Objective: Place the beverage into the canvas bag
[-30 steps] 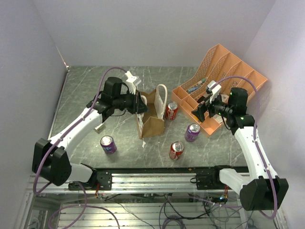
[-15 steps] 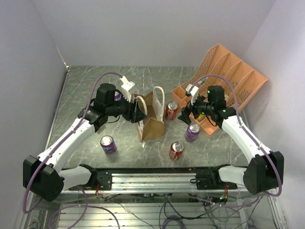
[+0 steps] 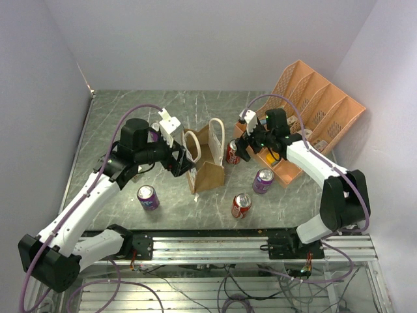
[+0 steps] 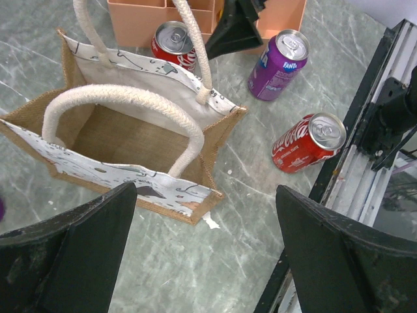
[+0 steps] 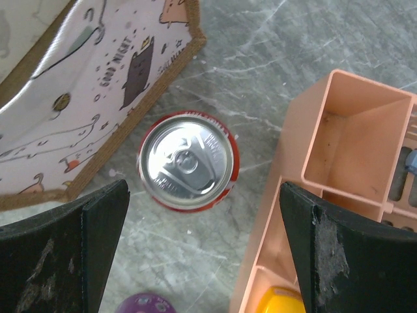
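The canvas bag stands open at mid-table, tan with cream handles and printed white outer sides; it also shows in the left wrist view and the right wrist view. An upright red can stands just right of the bag, between it and the orange organizer. My right gripper is open and hovers above this can, which lies between the jaws below them. My left gripper is open and empty at the bag's left side, above the table near a bag corner.
A purple Fanta can and a red Coke can stand in front of the bag, and another purple can stands at the left. An orange desk organizer with a low tray is at the right. A metal rail runs along the near edge.
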`<state>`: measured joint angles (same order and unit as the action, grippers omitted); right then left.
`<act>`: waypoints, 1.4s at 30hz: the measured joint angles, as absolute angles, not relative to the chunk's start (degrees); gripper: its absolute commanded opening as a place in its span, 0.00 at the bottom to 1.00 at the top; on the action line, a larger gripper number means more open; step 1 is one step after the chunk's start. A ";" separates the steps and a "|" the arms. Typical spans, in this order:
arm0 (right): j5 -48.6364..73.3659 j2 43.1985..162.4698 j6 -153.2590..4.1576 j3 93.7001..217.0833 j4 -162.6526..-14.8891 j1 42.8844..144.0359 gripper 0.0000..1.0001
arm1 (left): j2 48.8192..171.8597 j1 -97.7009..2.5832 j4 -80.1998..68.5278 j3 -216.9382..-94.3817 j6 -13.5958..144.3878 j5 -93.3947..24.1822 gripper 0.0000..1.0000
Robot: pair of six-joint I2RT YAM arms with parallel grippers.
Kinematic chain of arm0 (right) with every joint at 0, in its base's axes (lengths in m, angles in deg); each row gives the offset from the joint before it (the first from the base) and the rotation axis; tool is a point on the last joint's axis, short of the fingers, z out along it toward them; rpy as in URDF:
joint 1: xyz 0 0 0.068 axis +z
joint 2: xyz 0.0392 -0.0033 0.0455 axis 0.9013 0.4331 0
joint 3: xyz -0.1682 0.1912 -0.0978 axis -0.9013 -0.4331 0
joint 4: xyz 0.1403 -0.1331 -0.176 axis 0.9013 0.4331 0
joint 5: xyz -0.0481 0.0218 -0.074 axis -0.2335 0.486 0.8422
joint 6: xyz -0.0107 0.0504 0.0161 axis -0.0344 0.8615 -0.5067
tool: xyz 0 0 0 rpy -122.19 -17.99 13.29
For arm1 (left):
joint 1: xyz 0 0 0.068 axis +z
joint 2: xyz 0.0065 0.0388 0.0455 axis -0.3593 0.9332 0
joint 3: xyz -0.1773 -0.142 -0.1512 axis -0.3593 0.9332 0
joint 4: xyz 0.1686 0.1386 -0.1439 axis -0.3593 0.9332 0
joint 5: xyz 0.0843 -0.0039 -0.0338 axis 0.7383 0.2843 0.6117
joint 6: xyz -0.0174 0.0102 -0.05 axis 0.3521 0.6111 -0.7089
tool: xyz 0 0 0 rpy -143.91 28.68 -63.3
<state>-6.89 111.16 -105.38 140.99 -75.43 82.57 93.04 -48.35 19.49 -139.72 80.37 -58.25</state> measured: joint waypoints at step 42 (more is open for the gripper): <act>-1.60 118.35 -101.57 143.42 -77.53 86.90 0.47 | 89.94 -44.39 19.69 -136.42 85.31 -56.91 0.98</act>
<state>-1.60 118.35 -101.57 143.42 -77.53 86.90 89.94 -44.39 19.69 -136.42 85.31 -56.91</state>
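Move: The Coke can to be gripped stands upright about 3 cm left of the right hand and 1 cm ahead, its middle some 6 cm lower. The canvas bag's middle is roughly 10 cm to the left of that can, about level with it; the near purple Fanta can is some 11 cm back and 11 cm right of it, and the orange organizer's middle about 24 cm right and 11 cm beyond it. From the left hand, the Coke can lies about 12 cm ahead, 19 cm right and 19 cm below. The Coke can beside the bag is straddled from above by the open right fingers, which sink about 3.5 cm and shift some 2 cm left, then stay there, closing by about a third until they pinch its sides near the top, grip effort rising at the end. The empty left hand, fingers wide open, draws about 2.5 cm left, away from the bag. ##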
